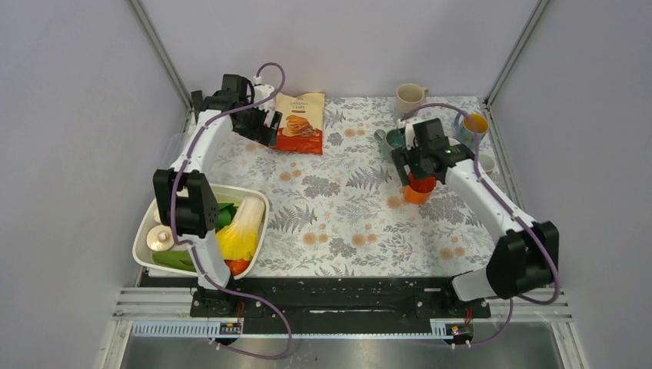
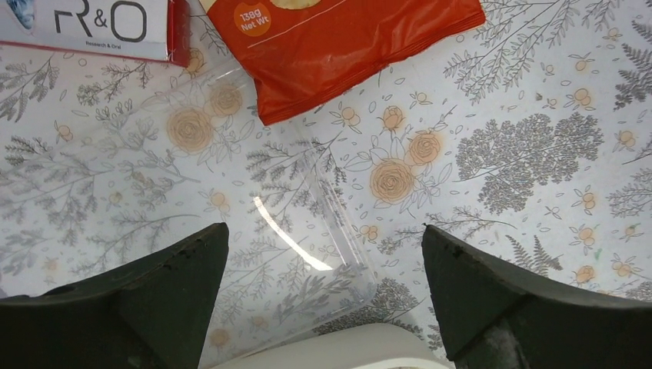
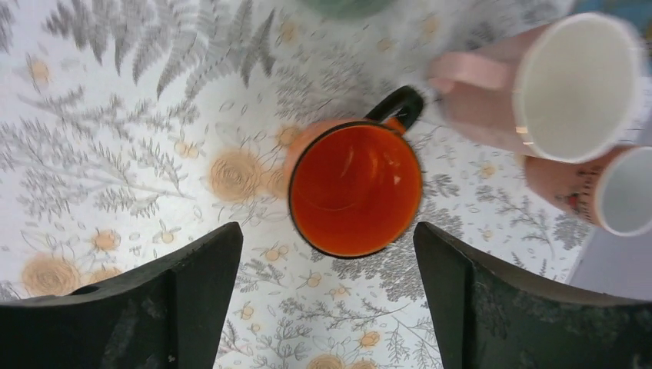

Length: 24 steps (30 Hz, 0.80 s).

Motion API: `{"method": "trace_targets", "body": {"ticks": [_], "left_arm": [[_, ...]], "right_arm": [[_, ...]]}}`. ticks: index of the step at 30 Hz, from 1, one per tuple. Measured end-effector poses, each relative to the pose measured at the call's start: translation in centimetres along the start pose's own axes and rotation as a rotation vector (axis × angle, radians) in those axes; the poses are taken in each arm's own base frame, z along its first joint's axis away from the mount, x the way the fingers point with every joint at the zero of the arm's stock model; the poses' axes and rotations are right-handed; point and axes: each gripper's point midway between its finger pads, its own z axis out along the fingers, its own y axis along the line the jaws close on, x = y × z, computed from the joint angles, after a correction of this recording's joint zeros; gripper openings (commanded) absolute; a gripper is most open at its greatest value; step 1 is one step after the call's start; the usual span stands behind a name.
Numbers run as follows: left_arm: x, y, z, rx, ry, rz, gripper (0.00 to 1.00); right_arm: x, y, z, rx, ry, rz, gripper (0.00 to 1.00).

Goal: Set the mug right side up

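The orange mug (image 1: 419,192) (image 3: 355,191) stands upright on the floral table, its mouth facing up and its black handle (image 3: 400,106) pointing toward the far right. My right gripper (image 1: 417,175) (image 3: 327,231) hovers just above it, open, with both fingers wide of the rim and touching nothing. My left gripper (image 1: 265,127) (image 2: 323,228) is open at the far left, beside the chip bag, with nothing between its fingers.
An orange chip bag (image 1: 301,123) (image 2: 346,46) lies at the back. A clear plastic lid (image 2: 307,223) and a white box (image 2: 92,27) lie under the left gripper. Pink mugs (image 3: 569,84), a cream mug (image 1: 409,98), a green mug (image 1: 394,138) and a blue mug (image 1: 473,127) crowd the back right. A white tub (image 1: 261,201) holds vegetables.
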Motion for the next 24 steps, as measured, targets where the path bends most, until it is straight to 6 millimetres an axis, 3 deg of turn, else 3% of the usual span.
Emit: {"method": "trace_targets", "body": {"ticks": [3, 5, 8, 12, 15, 18, 21, 24], "left_arm": [[0.4, -0.5, -0.9, -0.016, -0.049, -0.04, 0.99], [1.1, -1.0, -1.5, -0.026, -0.081, -0.071, 0.99], [2.9, -1.3, -2.0, -0.048, -0.13, -0.147, 0.99], [6.5, 0.7, -2.3, -0.092, -0.166, -0.306, 0.99], [10.5, 3.3, -1.9, -0.158, -0.179, -0.441, 0.99], [13.5, 3.8, -1.5, -0.192, -0.158, -0.499, 0.99], [14.1, 3.3, -1.1, -0.198, -0.176, -0.499, 0.99], [14.4, 3.2, -1.0, -0.231, -0.225, -0.507, 0.99]], "right_arm": [[-1.9, -2.2, -2.5, 0.037, -0.147, 0.09, 0.93], [-1.8, -4.7, -4.0, 0.091, -0.243, 0.191, 0.94], [0.8, -8.6, -5.1, 0.184, -0.315, 0.359, 0.94], [7.0, -12.5, -4.4, 0.324, -0.331, 0.607, 0.95], [10.6, -12.3, -3.2, 0.388, -0.337, 0.694, 0.95], [13.1, -12.0, -2.4, 0.448, -0.362, 0.741, 0.96], [14.1, -12.3, -2.4, 0.506, -0.406, 0.766, 0.96], [13.8, -12.9, -3.0, 0.538, -0.471, 0.778, 0.96]]}}
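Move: The orange mug already stands upright, let go, about 3 cm ahead of the right hand, 1 cm to its right and 10 cm below. From that hand, the pink mug is some 14 cm ahead and 8 cm right, the green mug roughly 17 cm ahead and 5 cm left, and the printed cup about 10 cm ahead and 17 cm right, all similarly low. From the left hand the orange mug lies about 42 cm right, 9 cm back and 13 cm lower. The orange mug is left standing as the open, empty right hand rises about 5 cm, swinging right, then travels on right and back while sinking, some 17 cm rightward overall. It turns clockwise about 50 degrees, its fingers tilting up. The left hand, also open, draws back, left and down towards the vegetable tub, turning counter-clockwise. ##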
